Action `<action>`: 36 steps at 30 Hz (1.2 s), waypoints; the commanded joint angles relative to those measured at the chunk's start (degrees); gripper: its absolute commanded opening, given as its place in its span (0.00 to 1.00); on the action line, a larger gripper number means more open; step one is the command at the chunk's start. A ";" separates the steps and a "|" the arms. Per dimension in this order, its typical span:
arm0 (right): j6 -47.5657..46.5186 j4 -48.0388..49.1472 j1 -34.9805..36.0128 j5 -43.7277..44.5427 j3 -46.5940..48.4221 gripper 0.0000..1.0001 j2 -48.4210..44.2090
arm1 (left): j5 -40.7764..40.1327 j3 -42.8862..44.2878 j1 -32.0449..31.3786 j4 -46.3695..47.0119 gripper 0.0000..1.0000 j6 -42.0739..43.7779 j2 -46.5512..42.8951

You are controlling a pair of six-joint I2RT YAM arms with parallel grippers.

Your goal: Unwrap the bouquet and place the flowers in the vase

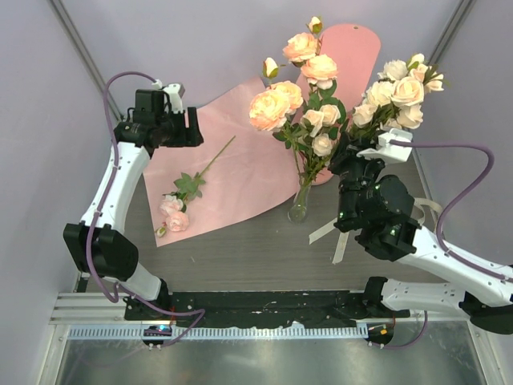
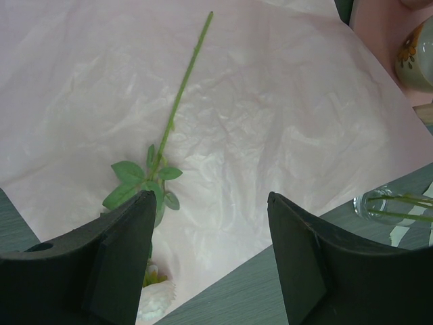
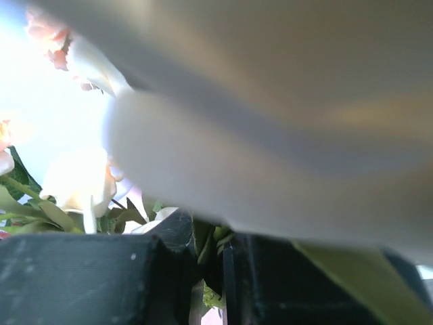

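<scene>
The bouquet is unwrapped, and its pink paper (image 1: 240,176) lies flat on the table. The clear glass vase (image 1: 299,210) stands at the paper's right edge with several peach and cream flowers (image 1: 276,106) in it. My right gripper (image 1: 353,156) is just right of the vase. It is shut on the stems (image 3: 206,233) of a bunch of cream roses (image 1: 397,92) held upright. One loose pink flower (image 1: 188,186) lies on the paper. My left gripper (image 1: 191,128) hovers open over the paper (image 2: 270,122), above the stem (image 2: 179,101), with nothing between its fingers.
A cream ribbon (image 1: 329,233) lies on the grey table in front of the vase, under my right arm. A pink board (image 1: 353,48) stands at the back behind the flowers. The vase's base (image 2: 379,203) shows at the right edge of the left wrist view.
</scene>
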 commanded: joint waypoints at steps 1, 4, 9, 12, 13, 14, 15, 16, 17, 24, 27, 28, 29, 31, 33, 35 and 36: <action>3.57 0.27 -0.07 3.64 1.34 0.01 1.92 | 0.36 1.56 -0.34 0.44 0.70 0.57 0.16; 5.85 -2.02 0.11 6.01 1.78 0.01 3.15 | 0.44 1.56 -0.43 0.35 0.70 0.57 0.16; 9.71 -6.15 0.63 10.66 2.48 0.01 4.91 | 0.44 1.65 -0.52 0.27 0.70 0.57 0.24; 9.72 -7.47 1.25 13.04 2.57 0.01 6.23 | 0.53 1.65 -0.52 0.18 0.70 0.49 0.24; 9.81 -7.47 1.34 14.18 2.31 0.01 6.58 | 0.53 1.74 -0.52 0.18 0.70 0.57 0.24; 9.72 -7.47 1.60 14.45 2.22 0.01 7.19 | 0.62 1.74 -0.52 0.18 0.70 0.57 0.33; 9.64 -7.56 1.69 14.80 2.14 0.01 7.72 | 0.62 1.74 -0.52 0.09 0.70 0.57 0.33; 9.72 -7.73 1.77 15.59 2.22 0.01 8.07 | 0.53 1.83 -0.61 0.09 0.70 0.57 0.33; 9.64 -7.82 2.12 15.94 2.40 0.01 8.51 | 0.62 1.83 -0.52 0.09 0.70 0.57 0.33; 10.25 -6.77 2.57 17.44 0.56 0.01 11.33 | 0.53 1.83 -0.69 0.00 0.70 0.57 0.33; 12.53 -7.20 2.65 18.23 -1.11 0.01 11.77 | 0.53 1.91 -0.78 0.00 0.70 0.57 0.24; 13.23 -7.56 2.65 18.58 -1.81 0.01 11.94 | 0.62 1.91 -0.78 0.09 0.70 0.57 0.33; 14.11 -8.17 2.74 18.67 -2.08 0.01 12.12 | 0.71 1.91 -0.78 0.00 0.70 0.57 0.33; 17.71 -11.33 2.74 19.02 -2.08 0.01 12.56 | 0.79 2.00 -0.78 0.00 0.70 0.49 0.42; 19.91 -13.09 2.74 19.11 -2.26 0.01 13.44 | 0.88 2.00 -0.78 -0.08 0.70 0.40 0.51; 20.09 -13.10 2.74 19.20 -2.70 0.01 14.40 | 0.97 2.00 -0.87 0.00 0.70 0.40 0.51; 20.44 -13.44 2.74 19.11 -2.87 0.01 14.58 | 0.97 1.91 -0.87 0.00 0.70 0.40 0.51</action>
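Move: The vase the right hand's cream rose spray is bound for stands about 5 cm left and 3 cm ahead, its middle some 35 cm below. Peach roses already in it spread around 9 cm left and 10 cm ahead, near hand height; the pink shelf is about 20 cm ahead, 2 cm right, its middle 28 cm lower. From the left hand the vase lies roughly 26 cm right, 13 cm back, 17 cm below. Still gripping the cream rose spray, the right hand sinks about 10 cm and left 5 cm towards the vase. ##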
